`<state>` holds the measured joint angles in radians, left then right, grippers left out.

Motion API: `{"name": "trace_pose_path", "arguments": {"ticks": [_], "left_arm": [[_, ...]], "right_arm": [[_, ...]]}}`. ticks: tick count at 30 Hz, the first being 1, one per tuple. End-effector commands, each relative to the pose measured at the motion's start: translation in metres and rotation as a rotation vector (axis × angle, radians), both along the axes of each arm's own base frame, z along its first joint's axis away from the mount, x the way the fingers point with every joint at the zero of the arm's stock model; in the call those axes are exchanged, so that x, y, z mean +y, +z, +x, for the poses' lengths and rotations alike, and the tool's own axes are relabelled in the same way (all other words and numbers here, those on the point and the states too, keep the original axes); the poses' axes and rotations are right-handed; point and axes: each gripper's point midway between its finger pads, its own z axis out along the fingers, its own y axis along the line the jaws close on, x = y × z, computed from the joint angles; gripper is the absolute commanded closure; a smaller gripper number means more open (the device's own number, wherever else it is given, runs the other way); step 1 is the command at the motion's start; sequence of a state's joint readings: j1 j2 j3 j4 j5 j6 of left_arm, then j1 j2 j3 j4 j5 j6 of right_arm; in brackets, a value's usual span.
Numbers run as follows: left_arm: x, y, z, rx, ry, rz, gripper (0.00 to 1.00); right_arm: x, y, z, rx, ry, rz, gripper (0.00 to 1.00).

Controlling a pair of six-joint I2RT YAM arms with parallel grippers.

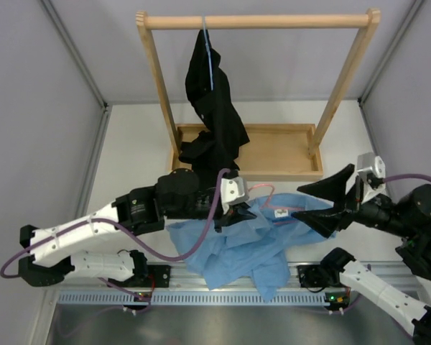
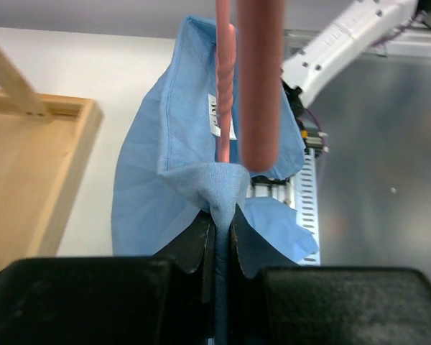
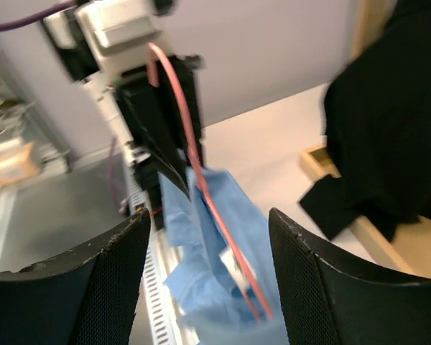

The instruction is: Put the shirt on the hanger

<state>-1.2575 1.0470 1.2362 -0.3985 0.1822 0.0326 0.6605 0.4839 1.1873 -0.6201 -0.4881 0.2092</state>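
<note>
The light blue shirt (image 1: 233, 248) lies bunched on the table's near side. My left gripper (image 1: 237, 213) is shut on a fold of its cloth near the collar (image 2: 221, 188), lifting that part. The pink hanger (image 1: 264, 194) runs down into the neck opening beside the white label (image 2: 217, 115); in the left wrist view the hanger (image 2: 224, 86) stands just ahead of the jaws. My right gripper (image 1: 302, 203) stands open to the right of the collar. In its own view the hanger (image 3: 194, 158) and shirt (image 3: 223, 237) lie ahead between the fingers (image 3: 309, 266), untouched.
A wooden rack with a tray base (image 1: 273, 169) stands at the back. A black garment (image 1: 212, 108) hangs from its top bar on a pale blue hanger (image 1: 210, 57) and droops into the tray. A slotted metal rail (image 1: 201, 296) runs along the near edge.
</note>
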Motion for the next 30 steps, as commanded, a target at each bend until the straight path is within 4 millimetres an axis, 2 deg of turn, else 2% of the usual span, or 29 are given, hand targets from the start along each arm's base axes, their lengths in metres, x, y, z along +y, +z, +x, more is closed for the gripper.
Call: {"name": "trace_pose_path", "arguments": {"ticks": [1, 2, 4, 6, 11, 13, 14, 15, 17, 18, 19, 20, 21, 22, 23, 24, 25, 26, 27, 28, 29, 30], "left_arm": [[-0.027, 0.022, -0.029, -0.003, -0.212, -0.08, 1.0], [-0.03, 0.025, -0.033, 0.0, -0.24, -0.083, 1.0], [-0.037, 0.022, -0.033, 0.016, -0.251, -0.07, 1.0], [-0.041, 0.028, -0.031, 0.019, -0.249, -0.079, 1.0], [-0.046, 0.034, -0.034, 0.029, -0.273, -0.088, 1.0], [-0.047, 0.039, -0.04, 0.027, -0.312, -0.098, 1.0], [-0.047, 0.04, -0.04, 0.028, -0.313, -0.099, 1.0], [-0.047, 0.041, -0.039, 0.026, -0.31, -0.101, 1.0], [-0.047, 0.041, -0.032, 0.013, -0.28, -0.101, 1.0], [-0.046, 0.042, -0.027, 0.0, -0.256, -0.102, 0.91], [-0.043, 0.042, -0.016, -0.02, -0.191, -0.103, 0.78], [-0.04, 0.044, -0.01, -0.035, -0.149, -0.107, 0.59], [-0.037, 0.045, -0.002, -0.053, -0.103, -0.109, 0.42], [-0.028, 0.055, 0.003, -0.072, -0.062, -0.132, 0.02], [-0.022, 0.059, 0.01, -0.091, -0.01, -0.14, 0.02], [-0.016, 0.063, 0.013, -0.123, 0.007, -0.148, 0.02], [-0.002, 0.074, 0.012, -0.144, 0.025, -0.175, 0.02], [0.007, 0.077, 0.02, -0.173, 0.079, -0.181, 0.02], [0.015, 0.082, 0.023, -0.189, 0.106, -0.193, 0.02], [0.025, 0.086, 0.024, -0.205, 0.125, -0.206, 0.02], [0.043, 0.098, 0.023, -0.228, 0.155, -0.242, 0.02], [0.05, 0.094, 0.024, -0.248, 0.164, -0.236, 0.02]], "right_arm": [[0.034, 0.001, -0.031, -0.06, 0.35, -0.047, 0.36], [0.037, 0.008, -0.03, -0.085, 0.364, -0.026, 0.37], [0.042, 0.005, -0.024, -0.068, 0.365, -0.036, 0.38], [0.045, 0.005, -0.026, -0.073, 0.397, -0.031, 0.42], [0.048, -0.008, -0.026, -0.076, 0.421, -0.029, 0.54], [0.046, -0.007, -0.029, -0.099, 0.423, -0.017, 0.7], [0.046, -0.007, -0.03, -0.108, 0.421, -0.012, 0.94], [0.044, -0.004, -0.029, -0.118, 0.401, -0.004, 1.0], [0.041, 0.002, -0.025, -0.133, 0.361, 0.009, 1.0], [0.037, 0.008, -0.02, -0.144, 0.304, 0.025, 1.0], [0.035, 0.011, -0.018, -0.152, 0.28, 0.032, 1.0], [0.031, 0.017, -0.018, -0.162, 0.255, 0.036, 1.0], [0.027, 0.02, -0.009, -0.155, 0.194, 0.032, 1.0], [0.023, 0.024, -0.006, -0.17, 0.159, 0.019, 1.0], [0.015, 0.032, -0.008, -0.168, 0.126, 0.006, 1.0], [0.01, 0.037, 0.003, -0.16, 0.055, -0.003, 1.0], [0.002, 0.056, 0.0, -0.198, 0.024, 0.007, 1.0], [-0.002, 0.06, 0.001, -0.204, 0.002, -0.003, 1.0], [-0.004, 0.056, 0.008, -0.172, -0.03, -0.04, 1.0], [-0.012, 0.074, 0.004, -0.215, -0.052, -0.027, 1.0], [-0.015, 0.079, 0.005, -0.216, -0.069, -0.032, 1.0], [-0.016, 0.079, 0.011, -0.209, -0.093, -0.054, 1.0]]}}
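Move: The hanger's pink neck, its hook standing free above the shirt, lies about 9 cm to the open right hand's left, 1 cm ahead and 2 cm lower. From the left hand, which still pinches the blue shirt by the hanger, that neck is some 5 cm right, 2 cm ahead and 3 cm up; the shirt's bulk hangs about 13 cm below, 5 cm to the right and level fore and aft. The wooden tray is roughly 32 cm ahead of the left hand, straight out, some 34 cm lower. The hands close on each other for the handover: the right reaches about 5 cm left while dipping 3 cm and turning some 20 degrees counter-clockwise, and shuts on the hanger's neck just below the hook, as the left, still pinching the shirt, brings it about 4 cm right and slightly back. With the right's grip made, the left opens wide and lets go of the shirt, then rises about 7 cm, swinging back left and forward, while the right lifts the hanger about 9 cm, goes back to the right and undoes its turn. ##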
